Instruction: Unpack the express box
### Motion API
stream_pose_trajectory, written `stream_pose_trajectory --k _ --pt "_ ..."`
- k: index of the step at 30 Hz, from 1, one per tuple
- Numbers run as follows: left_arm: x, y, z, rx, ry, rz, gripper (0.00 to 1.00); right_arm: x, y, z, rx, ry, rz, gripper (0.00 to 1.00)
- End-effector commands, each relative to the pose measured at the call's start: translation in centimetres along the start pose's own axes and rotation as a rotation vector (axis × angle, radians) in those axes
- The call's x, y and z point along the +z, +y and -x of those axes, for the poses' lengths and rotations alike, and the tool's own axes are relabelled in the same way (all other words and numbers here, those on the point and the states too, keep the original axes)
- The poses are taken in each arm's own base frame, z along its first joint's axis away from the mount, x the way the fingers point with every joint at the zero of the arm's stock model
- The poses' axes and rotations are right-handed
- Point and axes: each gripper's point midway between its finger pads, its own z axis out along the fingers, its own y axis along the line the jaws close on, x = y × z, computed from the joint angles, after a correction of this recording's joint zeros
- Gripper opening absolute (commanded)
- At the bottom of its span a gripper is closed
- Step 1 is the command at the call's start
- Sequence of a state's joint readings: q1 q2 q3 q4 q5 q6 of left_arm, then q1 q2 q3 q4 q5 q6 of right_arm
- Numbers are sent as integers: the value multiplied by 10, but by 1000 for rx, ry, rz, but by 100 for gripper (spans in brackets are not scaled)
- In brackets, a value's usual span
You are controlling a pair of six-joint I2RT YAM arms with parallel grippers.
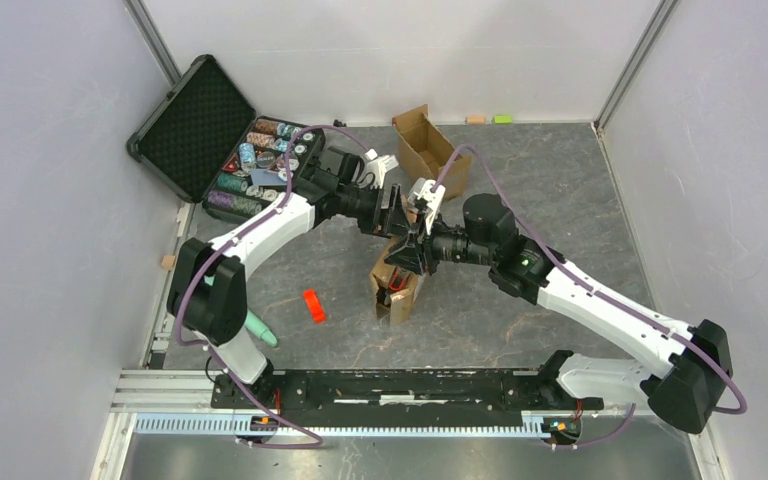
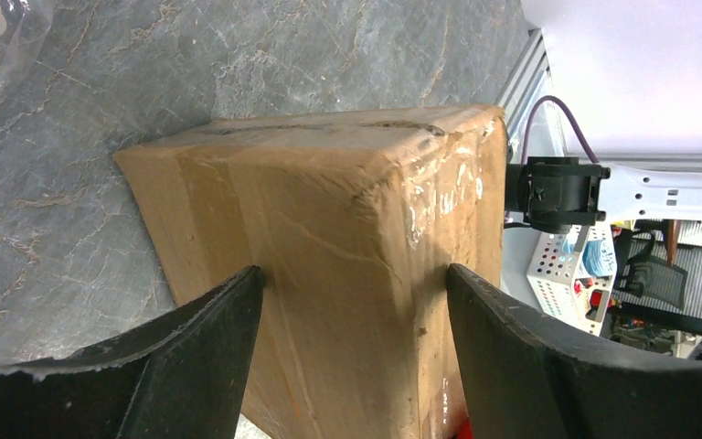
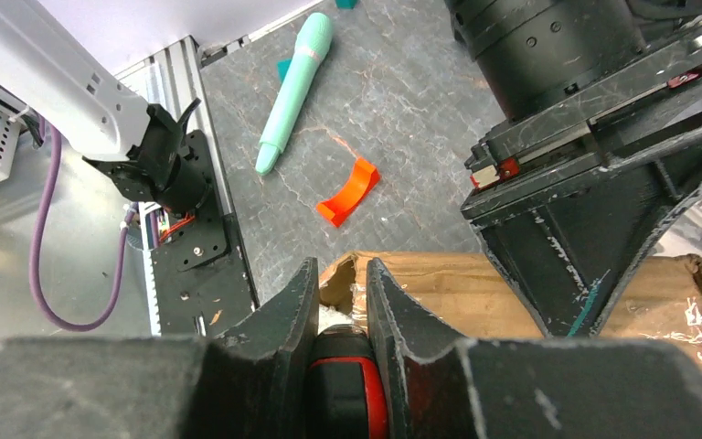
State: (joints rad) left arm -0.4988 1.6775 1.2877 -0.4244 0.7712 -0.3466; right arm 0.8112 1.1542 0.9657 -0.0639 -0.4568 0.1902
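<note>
The express box [image 1: 393, 292], brown cardboard with tape, is tilted up mid-table with its near end torn open. In the left wrist view the box [image 2: 329, 183] sits between my left gripper's [image 2: 355, 274] spread fingers, which press its two sides. From above, the left gripper [image 1: 400, 222] is at the box's far end. My right gripper [image 3: 338, 274] is shut on a black and red object [image 3: 347, 384] right over the torn end of the box [image 3: 439, 288]. From above, the right gripper [image 1: 402, 262] is over the box. No label shows.
An open unlabelled cardboard box [image 1: 423, 140] stands behind. An open black case of chips [image 1: 250, 165] is at the back left. An orange curved piece [image 1: 313, 305] and a teal pen-like stick [image 3: 297, 87] lie near left of the box. Walls enclose the table.
</note>
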Motion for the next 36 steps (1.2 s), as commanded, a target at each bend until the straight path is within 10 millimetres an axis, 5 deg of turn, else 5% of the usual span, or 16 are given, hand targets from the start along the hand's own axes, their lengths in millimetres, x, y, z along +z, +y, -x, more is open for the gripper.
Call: stream_pose_trajectory --k 1,8,15,21,25,30,33,36 --pt "5 8 8 21 -11 20 79 0 -7 -54 78 164 -49 0" --pt "9 16 5 6 -2 35 79 -3 -5 -39 51 131 -59 0" --pt "7 30 7 -16 -6 71 79 -19 29 4 -70 26 49 0" --pt "4 41 10 -39 -17 96 79 -35 46 12 -109 29 73 0" --pt "1 37 15 -25 -33 98 80 -47 41 19 -103 25 6 0" --pt "-4 25 23 3 -53 75 80 -62 35 57 -76 -60 -96 0" --pt "-8 12 32 37 -80 67 81 -69 5 70 -8 -37 -301 0" --pt "-16 -5 45 82 -131 64 82 -86 -27 60 56 48 -458 0"
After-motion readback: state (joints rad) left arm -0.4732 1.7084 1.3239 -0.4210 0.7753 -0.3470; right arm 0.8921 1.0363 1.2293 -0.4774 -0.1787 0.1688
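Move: The right hand grips the red knife above the express box, whose middle is roughly level with it fore and aft, about 1 cm to its right and 15 cm below. The orange holder lies some 17 cm to its left and 8 cm back. The left hand's spread fingers bear on the box's far top edge, the box's middle about 7 cm back, straight in line sideways and 8 cm below; the open carton stands some 14 cm ahead, 5 cm right. The knife, still gripped in the right hand, starts at the box; the hand dips about 1 cm, draws back some 4 cm along the box towards its near end, then lifts clear, swinging up about 5 cm, to the right and forward again, turning some 10 degrees clockwise. The left hand keeps its wide-open fingers against the far edge, easing forward 1.5 cm. ##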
